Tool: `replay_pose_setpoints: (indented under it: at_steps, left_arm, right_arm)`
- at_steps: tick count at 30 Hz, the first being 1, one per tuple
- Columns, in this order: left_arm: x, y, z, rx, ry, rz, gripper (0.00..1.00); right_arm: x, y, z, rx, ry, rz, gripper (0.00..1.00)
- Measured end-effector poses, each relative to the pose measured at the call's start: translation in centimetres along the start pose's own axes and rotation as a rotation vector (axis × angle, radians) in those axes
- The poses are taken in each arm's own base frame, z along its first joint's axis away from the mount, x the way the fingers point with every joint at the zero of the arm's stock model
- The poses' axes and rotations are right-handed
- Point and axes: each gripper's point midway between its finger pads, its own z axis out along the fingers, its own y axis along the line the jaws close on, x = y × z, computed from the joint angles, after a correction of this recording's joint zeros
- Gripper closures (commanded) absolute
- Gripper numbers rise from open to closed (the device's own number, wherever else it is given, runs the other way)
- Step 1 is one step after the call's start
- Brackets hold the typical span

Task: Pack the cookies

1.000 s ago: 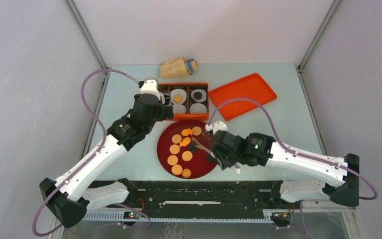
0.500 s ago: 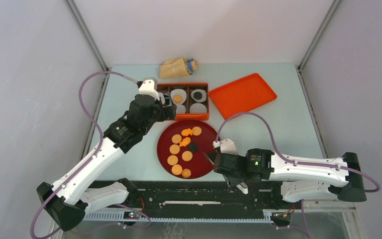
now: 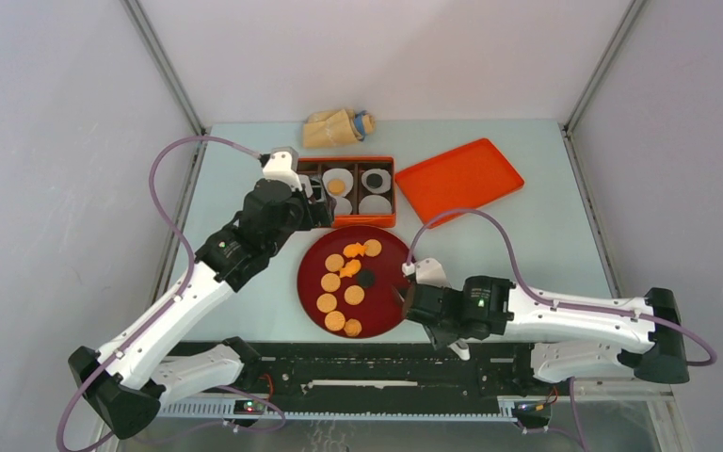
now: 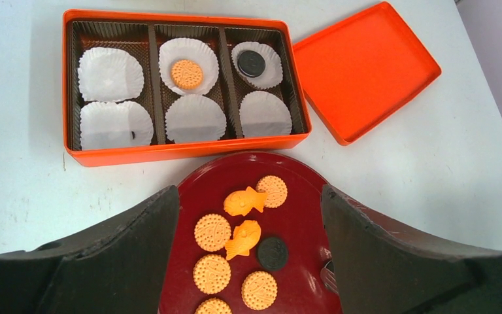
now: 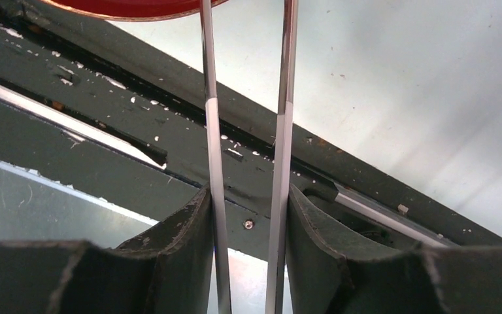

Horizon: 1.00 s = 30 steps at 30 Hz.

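Several orange-tan round cookies [image 4: 212,231], two bright orange fish-shaped ones [image 4: 245,201] and one black cookie [image 4: 272,252] lie on the dark red plate [image 3: 386,259]. In the orange box [image 4: 183,152], one tan cookie [image 4: 187,74] and one black cookie [image 4: 252,63] each sit in a white liner. My left gripper [image 4: 250,196] hangs open above the plate's far side, holding nothing. My right gripper [image 5: 245,209] is shut on metal tongs [image 5: 210,131]. The tongs' blades point at the plate's near right rim [image 5: 137,8], with no cookie visible between them.
The box's orange lid [image 3: 458,180] lies upturned to the right of the box. A tan bag [image 3: 337,127] rests at the table's far edge. The black rail [image 5: 104,124] along the near edge runs under the tongs.
My right arm has drawn the tongs back from the black cookie toward the plate's near right rim. The black cookie stays on the plate. The left arm has barely moved.
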Motion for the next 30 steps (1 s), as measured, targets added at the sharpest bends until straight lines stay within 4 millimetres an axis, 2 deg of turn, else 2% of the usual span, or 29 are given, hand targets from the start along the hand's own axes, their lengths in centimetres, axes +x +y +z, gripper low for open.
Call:
replay_pose_setpoints:
  at_steps: [4,11,14,16,22,24,27,30]
  left_arm:
    - [0.0,0.0,0.0,0.0,0.0,0.0,0.16]
    - [-0.2,0.0,-0.3,0.003,-0.008,-0.003,0.16]
    - [-0.5,0.1,-0.5,0.001,-0.02,-0.006,0.16]
    - [-0.8,0.5,-0.8,-0.015,-0.032,-0.008,0.16]
    - [-1.9,2.8,-2.2,-0.107,-0.081,-0.028,0.17]
    - [-2.4,4.1,-2.7,-0.159,-0.106,-0.045,0.17]
    - [-3.3,5.6,-3.4,-0.22,-0.135,-0.063,0.17]
    - [-4.2,6.7,-4.0,-0.262,-0.163,-0.075,0.17]
  right_arm:
    - [-0.4,0.7,-0.2,-0.02,0.024,-0.023,0.55]
    - [-2.2,2.3,-0.5,-0.021,0.041,-0.073,0.66]
    - [-4.1,2.4,-1.1,-0.029,0.012,-0.076,0.66]
    - [-6.0,2.1,-1.6,-0.028,-0.023,-0.067,0.66]
    - [-14.7,0.6,-2.8,-0.022,-0.186,-0.015,0.66]
    - [-18.5,0.5,-2.5,-0.021,-0.24,-0.004,0.66]
    - [-23.8,0.9,-0.5,-0.025,-0.287,0.0,0.66]
    - [-29.4,1.8,3.3,-0.031,-0.308,-0.011,0.67]
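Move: The dark cookie at the plate's right side, between the tips of the right hand's tongs, is some 13 cm ahead of that hand, 8 cm left and 11 cm below. It is bound for the orange box, whose middle lies about 40 cm ahead and 23 cm left, 8 cm lower; the plate's middle is 17 cm ahead and 17 cm left, the orange lid 44 cm ahead and 8 cm right, both roughly 11 cm below. From the left hand the box is about 18 cm straight ahead, 23 cm below. The dark cookie is lifted off the plate in the tongs, which the right hand keeps squeezed: it eases left and slightly up, then speeds forward-left to the box, about 24 cm forward, 16 cm left and 9 cm up in all, the tips swinging forward and up nearly 20 degrees. The left hand draws aside some 8 cm left, rising a little and turning counter-clockwise. ##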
